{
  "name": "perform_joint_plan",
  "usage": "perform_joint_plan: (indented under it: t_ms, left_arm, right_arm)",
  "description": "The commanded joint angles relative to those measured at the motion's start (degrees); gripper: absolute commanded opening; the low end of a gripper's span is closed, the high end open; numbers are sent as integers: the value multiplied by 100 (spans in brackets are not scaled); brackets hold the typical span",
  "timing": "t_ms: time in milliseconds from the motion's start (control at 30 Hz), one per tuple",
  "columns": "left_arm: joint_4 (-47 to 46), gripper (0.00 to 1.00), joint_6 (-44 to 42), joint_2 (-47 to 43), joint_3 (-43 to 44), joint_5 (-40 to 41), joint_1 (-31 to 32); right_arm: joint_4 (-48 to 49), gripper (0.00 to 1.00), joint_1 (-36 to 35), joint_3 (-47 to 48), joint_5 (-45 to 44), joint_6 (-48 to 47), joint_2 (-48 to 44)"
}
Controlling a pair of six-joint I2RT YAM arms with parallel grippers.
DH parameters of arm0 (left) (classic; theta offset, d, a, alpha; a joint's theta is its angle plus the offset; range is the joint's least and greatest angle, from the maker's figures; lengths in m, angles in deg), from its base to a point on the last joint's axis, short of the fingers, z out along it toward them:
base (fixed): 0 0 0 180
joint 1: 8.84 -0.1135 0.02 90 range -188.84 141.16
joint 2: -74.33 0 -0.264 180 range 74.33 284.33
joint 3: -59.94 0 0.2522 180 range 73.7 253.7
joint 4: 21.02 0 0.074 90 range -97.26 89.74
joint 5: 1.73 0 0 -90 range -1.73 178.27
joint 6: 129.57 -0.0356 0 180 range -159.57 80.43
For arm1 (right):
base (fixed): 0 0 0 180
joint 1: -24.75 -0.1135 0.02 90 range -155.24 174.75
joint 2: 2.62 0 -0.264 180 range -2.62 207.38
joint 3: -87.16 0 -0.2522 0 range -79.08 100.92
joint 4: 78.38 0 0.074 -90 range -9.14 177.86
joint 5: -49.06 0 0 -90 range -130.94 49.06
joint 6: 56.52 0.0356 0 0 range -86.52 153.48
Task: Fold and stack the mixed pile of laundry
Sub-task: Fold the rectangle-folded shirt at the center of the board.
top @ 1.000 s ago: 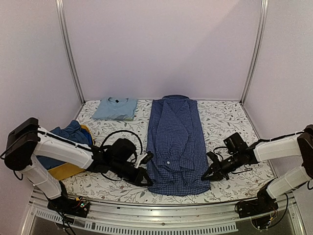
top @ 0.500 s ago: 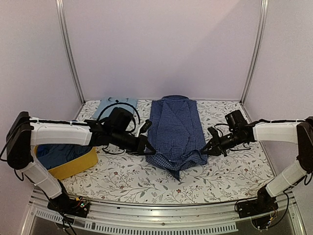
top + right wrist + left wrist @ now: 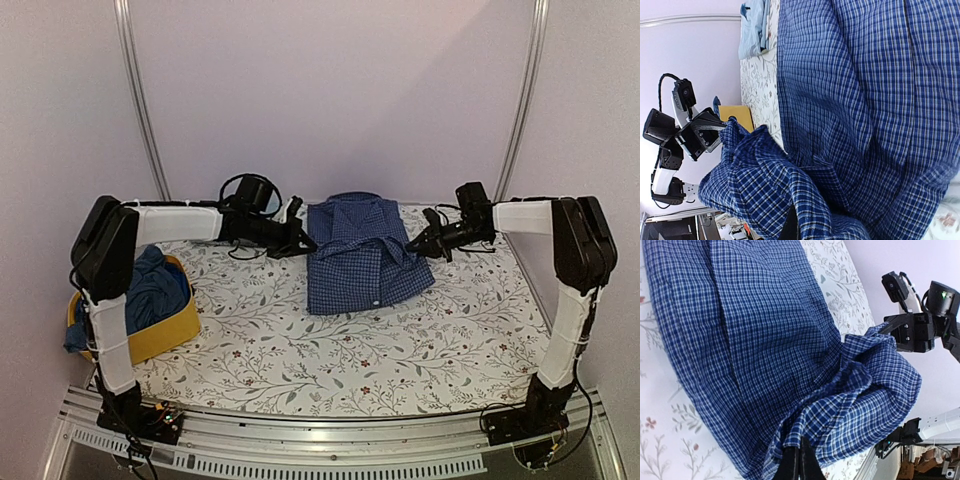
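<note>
The navy-and-white checked shirt (image 3: pixel 362 258) lies at the back middle of the table, doubled over on itself, with its lower half held up and being folded towards the collar half. My left gripper (image 3: pixel 301 241) is shut on the hem's left corner and my right gripper (image 3: pixel 419 243) on the right corner, both held just above the shirt's far part. In the left wrist view the closed fingers (image 3: pixel 799 456) pinch checked cloth (image 3: pixel 765 330). The right wrist view shows the same, a fold of shirt (image 3: pixel 850 100) draped over the shut gripper (image 3: pixel 792 223). A light blue T-shirt (image 3: pixel 754 25) lies to the left of the checked shirt.
A yellow fabric basket (image 3: pixel 170 335) stands at the left edge with dark blue clothes (image 3: pixel 152 288) in it. The floral table cover (image 3: pixel 330 360) spreads in front of the shirt. Metal frame posts (image 3: pixel 140 110) and purple walls close in the back and both sides.
Both grippers have carried the shirt's near hem from the front of the table up and over towards the back, doubling the shirt. Both arms are now stretched far forward.
</note>
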Motion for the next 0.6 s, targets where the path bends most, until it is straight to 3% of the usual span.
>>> perform_joint_plan:
  t_ms: [0,267,567]
  left_arm:
    - [64,0,-41,718,887,-213,-292]
    - [294,0,21,2110,2524,-222,-536]
    - [359,0,105,2976,3213,-193,-672]
  right_arm:
    - [-132,0,223,1061,353,-197,871]
    - [-252,0,480,2420,592,-115,2147]
    - [-81,0,562,3218,871,92,3204]
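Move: Both shut grippers already hold the blue checked shirt's lifted hem at its two corners. The middle of the upper shirt lies about 16 cm ahead of each, 12 cm to the left hand's right and the right hand's left, 8 cm below. From the left hand, the collar end is some 29 cm ahead and 12 cm right, the doubled near edge 9 cm back and 13 cm right, and the folded light-blue shirt 21 cm ahead and 22 cm left. Side by side, the left and right hands carry the pinched hem forward over the upper shirt towards the collar end, about 12 cm each, slowing as they go and sinking more steeply in the second half, some 6 cm in all, to bring the hem down onto the cloth. Both grippers stay shut on their corners and the wrists turn barely 5 degrees, while the hands keep almost the same spacing so the hem stays spread between them. ##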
